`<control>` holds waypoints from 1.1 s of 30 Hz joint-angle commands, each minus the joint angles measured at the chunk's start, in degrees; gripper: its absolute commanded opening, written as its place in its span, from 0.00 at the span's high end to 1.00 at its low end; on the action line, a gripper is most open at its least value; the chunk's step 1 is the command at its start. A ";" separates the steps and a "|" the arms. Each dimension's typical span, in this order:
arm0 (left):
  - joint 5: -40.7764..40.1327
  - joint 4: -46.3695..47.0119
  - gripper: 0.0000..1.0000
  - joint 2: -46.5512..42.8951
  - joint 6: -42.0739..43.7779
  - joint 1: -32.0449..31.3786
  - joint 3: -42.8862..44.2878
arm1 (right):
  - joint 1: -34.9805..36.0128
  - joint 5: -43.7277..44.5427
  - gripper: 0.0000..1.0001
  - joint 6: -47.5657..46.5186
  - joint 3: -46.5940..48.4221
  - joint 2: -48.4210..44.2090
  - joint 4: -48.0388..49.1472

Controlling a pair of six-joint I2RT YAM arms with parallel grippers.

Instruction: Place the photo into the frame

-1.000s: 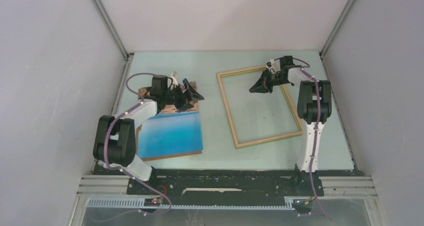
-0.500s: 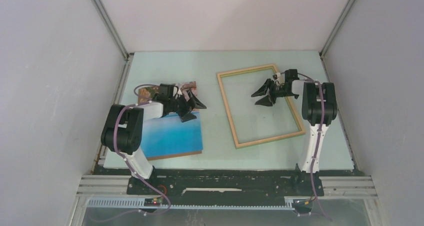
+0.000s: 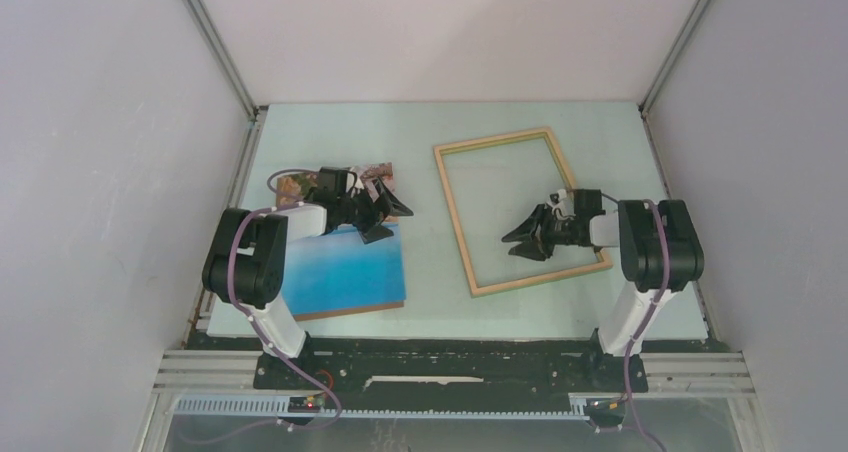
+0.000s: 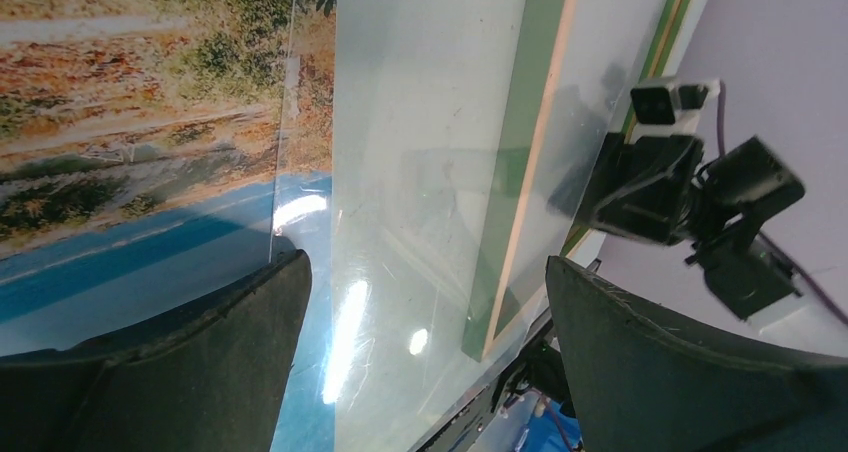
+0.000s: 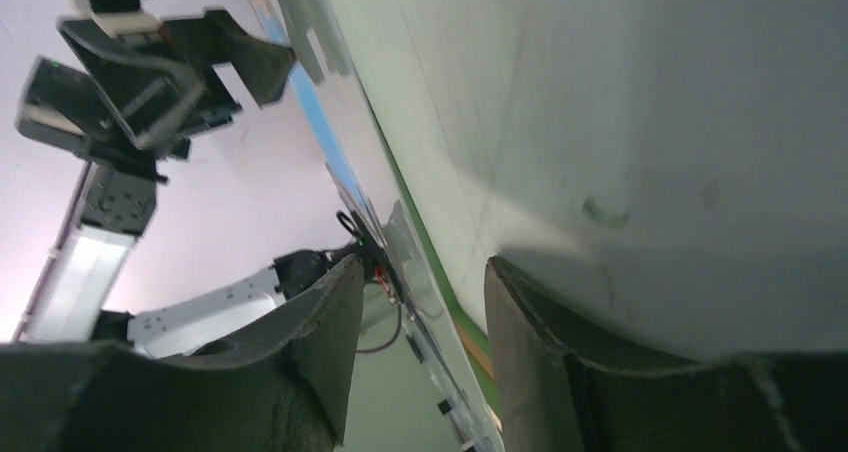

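Note:
The photo [image 3: 345,272] lies flat on the left of the table, blue water toward me and rocky cliffs at its far end; the left wrist view shows it [image 4: 150,122] below the camera. My left gripper [image 3: 392,222] hovers open over the photo's far right edge, with nothing between its fingers [image 4: 200,362]. The frame [image 3: 455,217] lies on the right, light wood face up. My right gripper [image 3: 512,246] is low inside the frame's opening toward its near rail, jaws apart and empty. The right wrist view shows the frame's green edge [image 5: 420,242].
Grey enclosure walls [image 3: 120,172] close in the pale green table [image 3: 420,142] on the left, back and right. A black base rail [image 3: 450,357] with both arm mounts runs along the near edge. A strip of table separates photo and frame.
My right gripper has opened and travelled from the frame's far right corner toward me, into the opening. The left arm dropped lower over the photo's far end, then held still.

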 commanded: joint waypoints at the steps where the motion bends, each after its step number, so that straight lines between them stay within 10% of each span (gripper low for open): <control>1: -1.77 -0.38 0.01 -0.13 -0.16 0.35 -0.96 | 4.56 1.07 0.46 7.36 -9.43 -6.62 17.66; 13: -0.19 2.42 0.01 -2.49 -1.71 0.09 -1.54 | 8.32 5.92 0.54 18.77 -16.75 -10.53 37.74; 26: -4.81 -8.27 0.00 -15.15 7.72 0.17 5.09 | 7.67 7.33 1.00 17.50 -16.63 -15.19 32.35; 33: -6.81 -10.48 0.00 -17.01 9.74 0.17 6.06 | 4.09 6.23 1.00 15.66 -15.52 -22.85 25.74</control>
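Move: My open left hand hovers at the photo's right edge, with the photo's middle about 11 cm to its left, 3 cm back and 3 cm below; the frame's left rail is roughly 9 cm to its right, level with it. My half-open right hand is low inside the frame: the frame's middle lies about 8 cm ahead and 1 cm right, its left rail 10 cm left and 5 cm ahead, its near rail 7 cm back and 6 cm right. I carry my right hand back about 5 cm and left across the bare table inside the frame, then turn back forward and up, rolling it some 15 degrees and closing its fingers fully on nothing. My left hand lingers at the photo's right edge, then rises about 9 cm off it, drifting slightly left and tilting up with its fingers still wide open. ##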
